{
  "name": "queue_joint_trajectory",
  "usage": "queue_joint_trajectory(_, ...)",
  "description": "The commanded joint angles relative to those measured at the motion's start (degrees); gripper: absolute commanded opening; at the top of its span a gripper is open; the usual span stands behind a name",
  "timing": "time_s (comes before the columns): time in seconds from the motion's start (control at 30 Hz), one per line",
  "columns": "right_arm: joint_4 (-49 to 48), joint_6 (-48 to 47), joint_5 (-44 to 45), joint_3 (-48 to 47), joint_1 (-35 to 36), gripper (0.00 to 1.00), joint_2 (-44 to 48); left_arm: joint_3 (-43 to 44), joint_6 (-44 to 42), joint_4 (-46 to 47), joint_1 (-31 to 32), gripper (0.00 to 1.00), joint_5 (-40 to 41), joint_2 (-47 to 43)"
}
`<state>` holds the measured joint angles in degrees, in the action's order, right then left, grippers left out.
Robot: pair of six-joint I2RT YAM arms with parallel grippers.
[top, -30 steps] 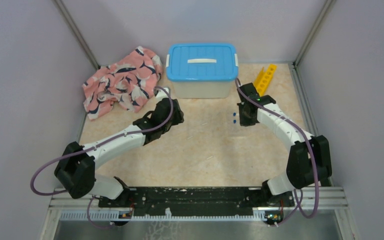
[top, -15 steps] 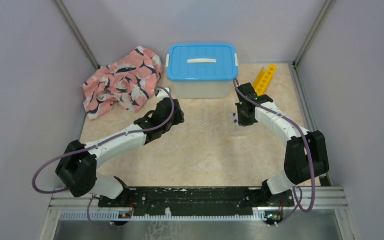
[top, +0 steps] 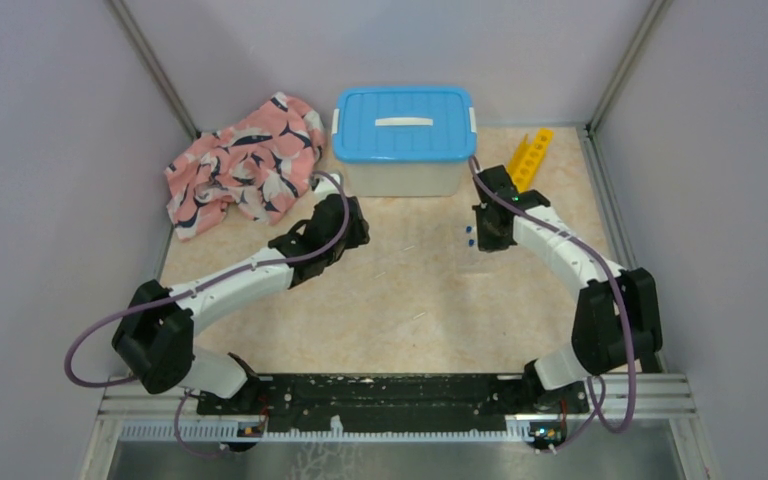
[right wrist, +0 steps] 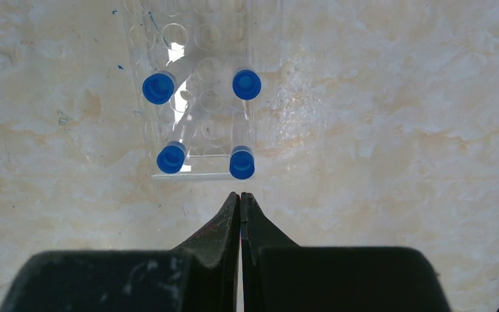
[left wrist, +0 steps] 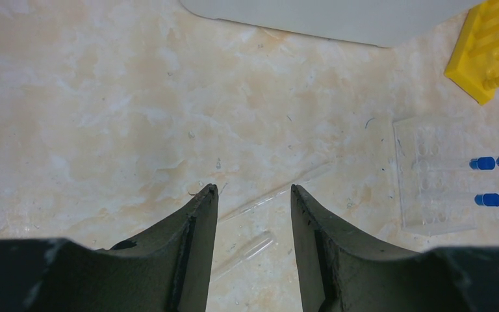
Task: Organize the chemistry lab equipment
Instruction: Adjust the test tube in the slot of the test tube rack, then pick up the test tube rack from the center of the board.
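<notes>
In the right wrist view, several clear tubes with blue caps stand in a clear holed block. My right gripper hangs just short of the block's near edge, shut and empty. From above, the blue caps show beside that gripper. My left gripper is open, low over the table, with nothing between its fingers. Two thin clear tubes lie flat on the table under it, one past the fingertips and one between the fingers. The yellow holed rack lies at the back right.
A white bin with a blue lid stands at the back centre, right behind both grippers. A pink whale-patterned cloth is bunched at the back left. Walls close in the table on three sides.
The right arm's elbow has swayed slightly. Both grippers stay where they were, with their jaws unchanged.
</notes>
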<state>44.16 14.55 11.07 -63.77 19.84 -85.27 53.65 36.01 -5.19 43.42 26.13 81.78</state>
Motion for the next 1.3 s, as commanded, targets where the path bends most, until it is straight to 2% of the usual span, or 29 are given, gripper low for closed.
queue_joint_trajectory(0.0,0.5,0.0,1.0,-3.1,0.6,0.0,7.0,1.9,-2.2,0.2,0.3,0.53,1.2,0.2)
queue_joint_trajectory(0.1,-1.1,1.7,1.7,-4.2,0.6,0.05,10.7,1.1,-4.7,0.9,0.3,0.57,0.5,-0.6)
queue_joint_trajectory(0.3,-6.5,4.7,6.8,-7.7,0.2,0.25,13.1,-2.1,-8.3,1.7,0.3,0.67,-2.8,-2.3)
queue_joint_trajectory(0.53,-13.7,6.8,11.3,-9.5,-5.4,0.34,10.0,-2.4,-12.3,1.3,0.3,0.71,-9.7,1.0)
queue_joint_trajectory(0.63,-16.1,7.6,14.3,-10.9,-6.7,0.52,6.9,-1.7,-14.2,1.9,0.3,0.72,-12.6,3.8)
queue_joint_trajectory(0.67,-16.5,7.8,15.4,-11.5,-7.2,0.55,5.8,-1.5,-14.8,2.3,0.3,0.72,-13.6,4.8)
queue_joint_trajectory(0.9,-20.3,8.4,15.0,-15.9,-11.6,0.6,-3.8,1.6,-19.8,4.8,0.8,0.75,-17.5,11.6)
queue_joint_trajectory(1.27,-21.3,8.8,14.2,-25.7,-14.8,0.62,-17.5,7.2,-25.8,4.8,2.1,0.78,-15.9,20.0)
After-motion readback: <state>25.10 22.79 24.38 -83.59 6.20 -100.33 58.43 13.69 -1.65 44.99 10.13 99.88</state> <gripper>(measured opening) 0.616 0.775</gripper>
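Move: Ahead and to the right of the right hand lies the yellow rack, its middle about 25 cm out, 13 cm right and 6 cm lower. The clear test tube rack is 3 cm ahead, 3 cm left and 5 cm below; the lidded box is 28 cm ahead, 17 cm left. The left hand has the long glass pipette 6 cm right and 15 cm below, a shorter one 7 cm back, 3 cm right, and the clear rack 25 cm right, level. Rising about 12 cm from the near right blue cap, the shut right hand swings forward and right over the yellow rack's near end, opening past half, fingertips tilting up, wrist turning clockwise, then dips 5 cm. The left hand sinks about 9 cm and shifts right towards the long pipette, turning clockwise and opening wider; neither touches anything at the end. ##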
